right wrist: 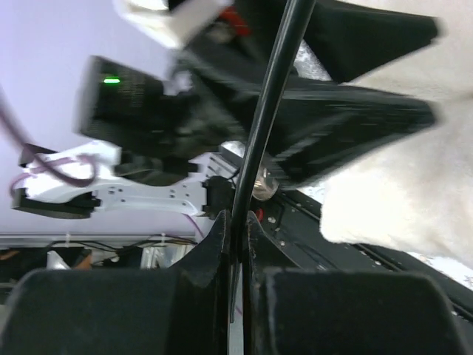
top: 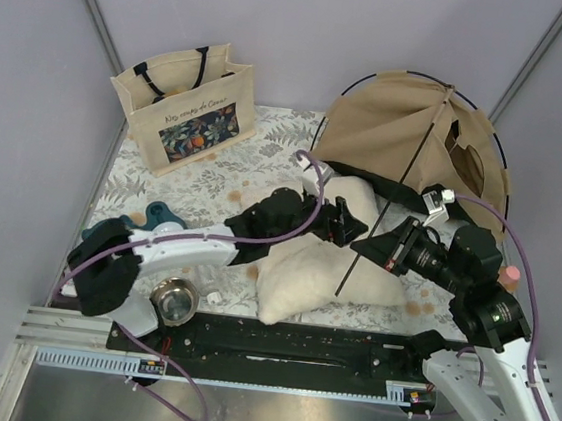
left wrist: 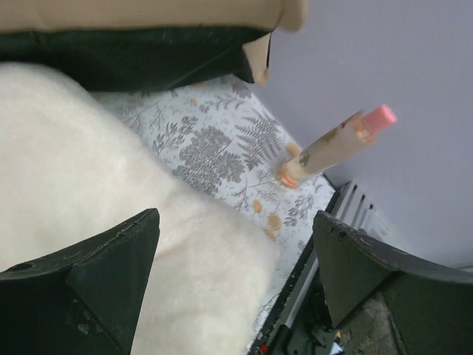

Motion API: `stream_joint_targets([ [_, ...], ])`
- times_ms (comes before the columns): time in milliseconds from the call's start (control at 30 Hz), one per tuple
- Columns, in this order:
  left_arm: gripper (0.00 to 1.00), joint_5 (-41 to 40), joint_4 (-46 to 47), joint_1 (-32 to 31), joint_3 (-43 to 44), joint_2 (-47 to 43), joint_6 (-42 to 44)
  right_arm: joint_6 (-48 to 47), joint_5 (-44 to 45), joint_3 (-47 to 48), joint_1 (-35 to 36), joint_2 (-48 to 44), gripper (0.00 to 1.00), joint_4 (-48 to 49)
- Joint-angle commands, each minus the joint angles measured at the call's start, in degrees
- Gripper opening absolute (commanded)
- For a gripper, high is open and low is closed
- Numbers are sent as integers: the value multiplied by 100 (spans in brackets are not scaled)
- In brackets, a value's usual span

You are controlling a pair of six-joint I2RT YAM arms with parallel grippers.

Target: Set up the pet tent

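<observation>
The pet tent (top: 410, 134), tan fabric with a dark base, stands partly raised at the back right. One thin black pole (top: 394, 187) slants from its top down across the fluffy white pillow (top: 325, 270). My right gripper (top: 363, 247) is shut on that pole (right wrist: 270, 103), which is pinched between the jaws (right wrist: 236, 229). My left gripper (top: 348, 224) hovers open just left of the pole, over the pillow (left wrist: 89, 192), with nothing between its fingers (left wrist: 96, 281). The tent's base edge (left wrist: 133, 55) lies beyond it.
A beige tote bag (top: 186, 110) stands at the back left. A metal bowl (top: 175, 300) and a teal object (top: 160, 216) lie near the left arm. A pink-capped tube (left wrist: 332, 146) stands by the right wall. A black rail (top: 277, 346) runs along the near edge.
</observation>
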Motion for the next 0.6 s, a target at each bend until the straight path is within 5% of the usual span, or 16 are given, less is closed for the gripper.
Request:
stream_joint_targets([
  [0, 87, 581, 1658, 100, 250, 845, -120, 567, 43, 44, 25, -187, 0, 860],
  [300, 88, 424, 3594, 74, 1050, 2419, -393, 1701, 254, -589, 25, -556, 0, 1484],
  [567, 88, -559, 4869, -321, 1349, 3272, 581, 2492, 325, -634, 25, -539, 0, 1766],
])
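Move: The pole stretch just past the right gripper's hold lies about 5 cm ahead of the left hand, 7 cm to its right and some 6 cm above; from the right hand it is roughly 10 cm ahead, 4 cm right and 2 cm up. The right gripper itself is about 5 cm back from the left hand, 3 cm right and 4 cm higher. The tent's middle is some 27 cm ahead, 17 cm right and 10 cm below the left hand. Bring the left gripper, fingers kept wide open, about 10 cm to the right and 5 cm forward towards the pole stretch beyond the right gripper, dipping some 6 cm first and then climbing most of the way back as the fingertips tilt upward. Keep the right gripper pinched on the pole almost in place while its wrist turns some 15 to 20 degrees, fingertips rising. ##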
